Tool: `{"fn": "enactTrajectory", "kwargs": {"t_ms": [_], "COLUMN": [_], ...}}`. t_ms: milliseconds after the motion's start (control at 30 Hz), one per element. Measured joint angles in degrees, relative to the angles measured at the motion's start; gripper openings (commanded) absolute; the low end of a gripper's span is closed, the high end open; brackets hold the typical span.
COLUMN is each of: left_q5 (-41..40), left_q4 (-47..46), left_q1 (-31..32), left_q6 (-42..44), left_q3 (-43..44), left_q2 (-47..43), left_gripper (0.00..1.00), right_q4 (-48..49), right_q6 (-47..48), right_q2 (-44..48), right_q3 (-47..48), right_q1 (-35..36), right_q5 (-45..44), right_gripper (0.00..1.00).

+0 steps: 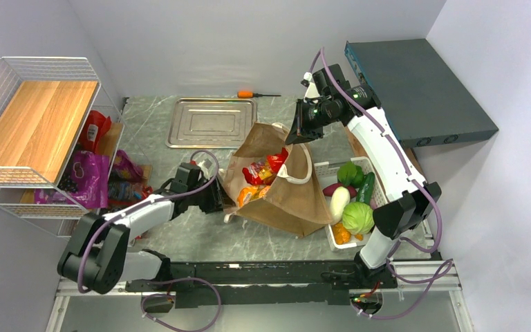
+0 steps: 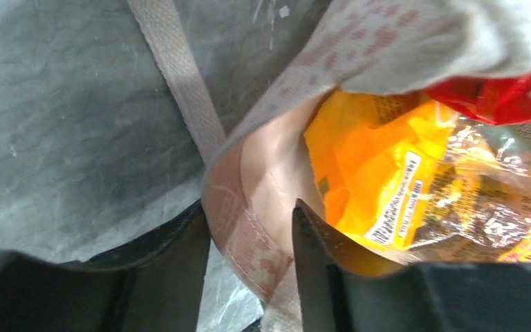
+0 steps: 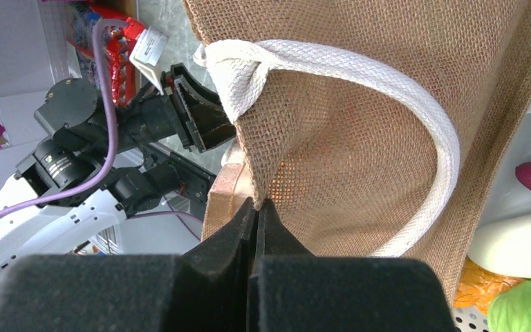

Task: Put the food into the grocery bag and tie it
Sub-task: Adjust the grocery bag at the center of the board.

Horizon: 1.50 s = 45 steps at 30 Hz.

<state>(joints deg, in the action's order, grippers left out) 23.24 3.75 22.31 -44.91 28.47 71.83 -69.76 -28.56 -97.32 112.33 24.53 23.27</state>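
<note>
The brown grocery bag [image 1: 297,200] stands in the middle of the table, its mouth facing left. Shiny red packets [image 1: 266,167] and an orange packet [image 1: 252,194] lie inside. My right gripper [image 1: 297,135] holds the far rim up, shut on the burlap edge [image 3: 256,204] beside a white loop handle [image 3: 401,90]. My left gripper [image 1: 214,197] is at the near-left rim. Its jaws stand apart with the hem [image 2: 249,242] between the fingers [image 2: 318,270]. The orange packet [image 2: 387,173] and a red packet [image 2: 498,97] show just behind.
A white basket [image 1: 322,168] to the right of the bag holds a light green vegetable [image 1: 357,216], a white one [image 1: 339,202], a green pepper [image 1: 349,173] and an orange knobbly piece [image 1: 341,234]. A metal tray [image 1: 211,122] and a screwdriver [image 1: 256,93] lie behind. A wire shelf [image 1: 34,117] stands at the left.
</note>
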Motion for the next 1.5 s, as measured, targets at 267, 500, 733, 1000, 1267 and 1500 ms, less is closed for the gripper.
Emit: {"fn": "enactTrajectory", "kwargs": {"t_ms": [267,500,733,1000,1267,1500], "left_q5": [2.0,0.6,-3.7,-7.1,-8.1,-8.1], "left_q4": [-2.1,9.7,26.1,36.0,40.3,41.4], "left_q1": [-0.4,-0.1,0.1,0.0,0.0,0.0], "left_q6": [-1.2,0.7,5.4,8.0,9.6,10.9], "left_q3": [0.7,11.1,31.1,40.7,42.2,43.4], "left_q2": [4.1,1.5,-2.9,-4.2,-4.1,-2.7], "left_gripper": [0.0,0.0,0.0,0.0,0.0,0.0], "right_q4": [0.6,1.3,1.3,3.0,3.2,-5.6], "right_q6": [-0.1,-0.4,-0.4,-0.6,-1.0,-4.3], "right_q2": [0.1,0.1,0.1,0.4,3.7,0.7], "right_q3": [-0.7,-1.4,-1.4,-4.9,-10.0,4.7], "right_q1": [-0.1,-0.2,-0.5,-0.8,-0.8,-2.7], "right_q5": [0.3,1.4,1.3,1.3,0.2,-5.0], "right_gripper": [0.0,0.0,0.0,0.01,1.0,1.0]}}
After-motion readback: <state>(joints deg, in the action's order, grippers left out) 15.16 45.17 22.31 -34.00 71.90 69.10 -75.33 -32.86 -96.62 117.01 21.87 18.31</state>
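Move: The left hand has the grocery bag's low near-left rim between its half-open fingers, practically at the hand point; the orange snack lies about 9 cm to its right and 1 cm farther out, the red snack some 14 cm right and 9 cm ahead. The right hand already pinches the bag's raised right rim beside the handle; from it the vegetable basket is roughly 19 cm right, 9 cm back and 26 cm below. Dipping barely 1 cm, the left hand shuts on the bag's near-left rim, then pulls it steeply up by about 19 cm and some 4 cm forward, fingers tipping up roughly 15 degrees, and keeps its pinch. The right hand holds the opposite rim almost still, sinks 2 to 3 cm, opens wide, lets go and slides 3 cm right before starting up. ##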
